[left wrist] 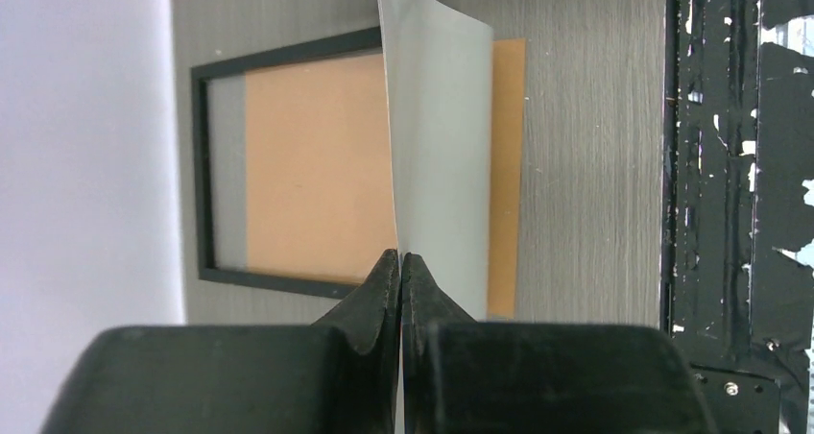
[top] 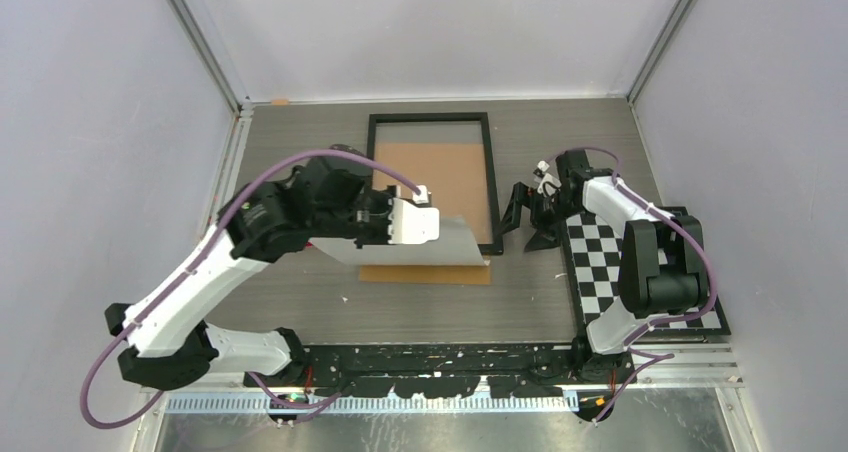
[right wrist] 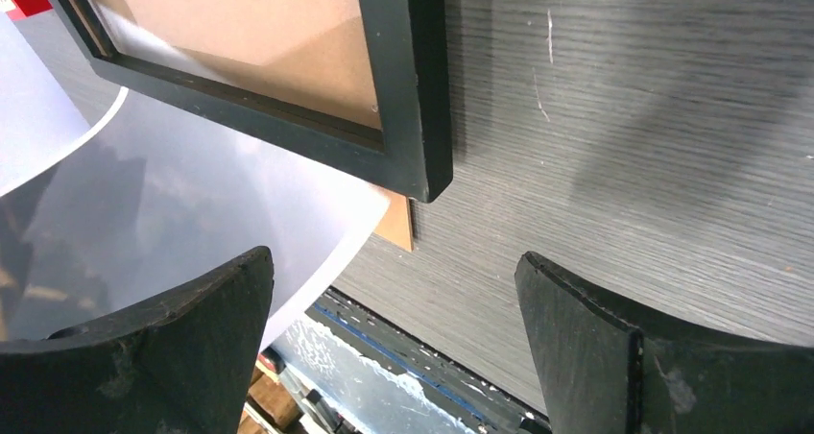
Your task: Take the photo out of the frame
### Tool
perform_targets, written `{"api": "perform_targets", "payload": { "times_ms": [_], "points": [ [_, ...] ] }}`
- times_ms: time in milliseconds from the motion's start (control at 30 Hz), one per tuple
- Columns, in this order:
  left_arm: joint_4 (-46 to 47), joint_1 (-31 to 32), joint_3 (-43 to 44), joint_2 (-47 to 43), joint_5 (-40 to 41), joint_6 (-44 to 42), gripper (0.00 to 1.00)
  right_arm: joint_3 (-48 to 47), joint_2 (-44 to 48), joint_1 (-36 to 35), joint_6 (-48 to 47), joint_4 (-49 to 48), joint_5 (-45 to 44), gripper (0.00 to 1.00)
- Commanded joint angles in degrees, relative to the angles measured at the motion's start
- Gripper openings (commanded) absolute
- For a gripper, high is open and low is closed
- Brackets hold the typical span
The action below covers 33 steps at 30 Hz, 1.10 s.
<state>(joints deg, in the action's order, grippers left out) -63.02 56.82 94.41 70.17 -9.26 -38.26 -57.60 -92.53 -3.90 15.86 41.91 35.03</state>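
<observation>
The frame point(top: 492, 182) lies flat at the back middle of the table, its thin black rim around a brown panel. My left gripper point(top: 432, 222) is shut on one edge of the photo point(top: 462, 242) and holds it above the frame's near end. The sheet curves and shows a plain grey-white side, and in the right wrist view its printed side. In the left wrist view the photo point(left wrist: 437, 146) rises edge-on from my closed left gripper point(left wrist: 400, 256), over the frame point(left wrist: 202, 165). My right gripper point(top: 528, 222) is open beside the frame's near right corner point(right wrist: 413, 88), with nothing in it point(right wrist: 392, 256). The photo point(right wrist: 192, 204) hangs at its left.
A brown backing board point(top: 425, 274) sticks out from under the frame's near end, also in the wrist views point(left wrist: 507, 165) point(right wrist: 395, 225). A black-and-white checkerboard point(top: 610, 262) lies at the right under the right arm. Grey walls enclose the table on three sides.
</observation>
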Motion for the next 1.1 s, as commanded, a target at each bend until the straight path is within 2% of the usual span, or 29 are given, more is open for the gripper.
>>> {"api": "perform_targets", "payload": {
  "times_ms": [0, 167, 300, 600, 667, 867, 1067],
  "points": [
    [-10.3, -0.1, 8.8, -2.0, 0.7, -2.6, 0.00, -2.8, 0.0, 0.4, -1.0, -0.6, -1.4, 1.00],
    [-13.4, -0.1, 15.2, -3.0, 4.6, -3.9, 0.00, -3.8, -0.7, 0.5, 0.0, -1.9, -2.6, 1.00],
    [-12.2, -0.1, 17.6, -4.2, 8.1, -4.2, 0.00, -4.6, -1.6, 0.6, 1.4, -2.8, -2.7, 1.00],
    [3.1, -0.4, 21.9, 1.2, 23.6, -5.6, 0.00, -7.5, -4.0, 0.6, 3.9, -4.6, -3.5, 1.00],
    [8.5, -2.6, 21.8, 3.3, 25.2, -6.6, 0.00, -8.6, -4.4, 0.5, 4.0, -4.6, -3.7, 1.00],
    [14.3, -20.4, 32.8, 15.5, 13.4, 1.2, 0.00, -10.8, -4.8, 1.4, 4.4, -5.6, -4.0, 1.00],
    [23.8, -28.9, 41.3, 28.0, 6.1, 2.2, 0.00, -12.8, -5.5, 2.6, 7.1, -8.0, -3.9, 1.00]
  ]
}}
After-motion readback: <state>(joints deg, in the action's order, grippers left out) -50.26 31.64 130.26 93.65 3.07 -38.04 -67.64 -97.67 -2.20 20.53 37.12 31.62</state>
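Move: Below the left hand, which already holds the photo clear of the frame, the frame's middle lies some 21 cm ahead, about 2 cm right and 33 cm down. The brown board's near strip sticks out only 4 cm ahead of that hand, 1 cm right; the red block is roughly 14 cm ahead and 21 cm left. From the right hand, the frame's middle is about 13 cm ahead and 18 cm left, the chessboard's some 6 cm back and 22 cm right. Lifting the photo higher, the left hand first rises and slides left with a slight draw back, then sweeps about 23 cm forward over the frame, ending some 15 cm higher. It turns counter-clockwise roughly 35 degrees, fingers tipping up, grip kept shut on the sheet's edge. The right hand travels about 7 cm forward along the frame's right side, fingers wide open. ##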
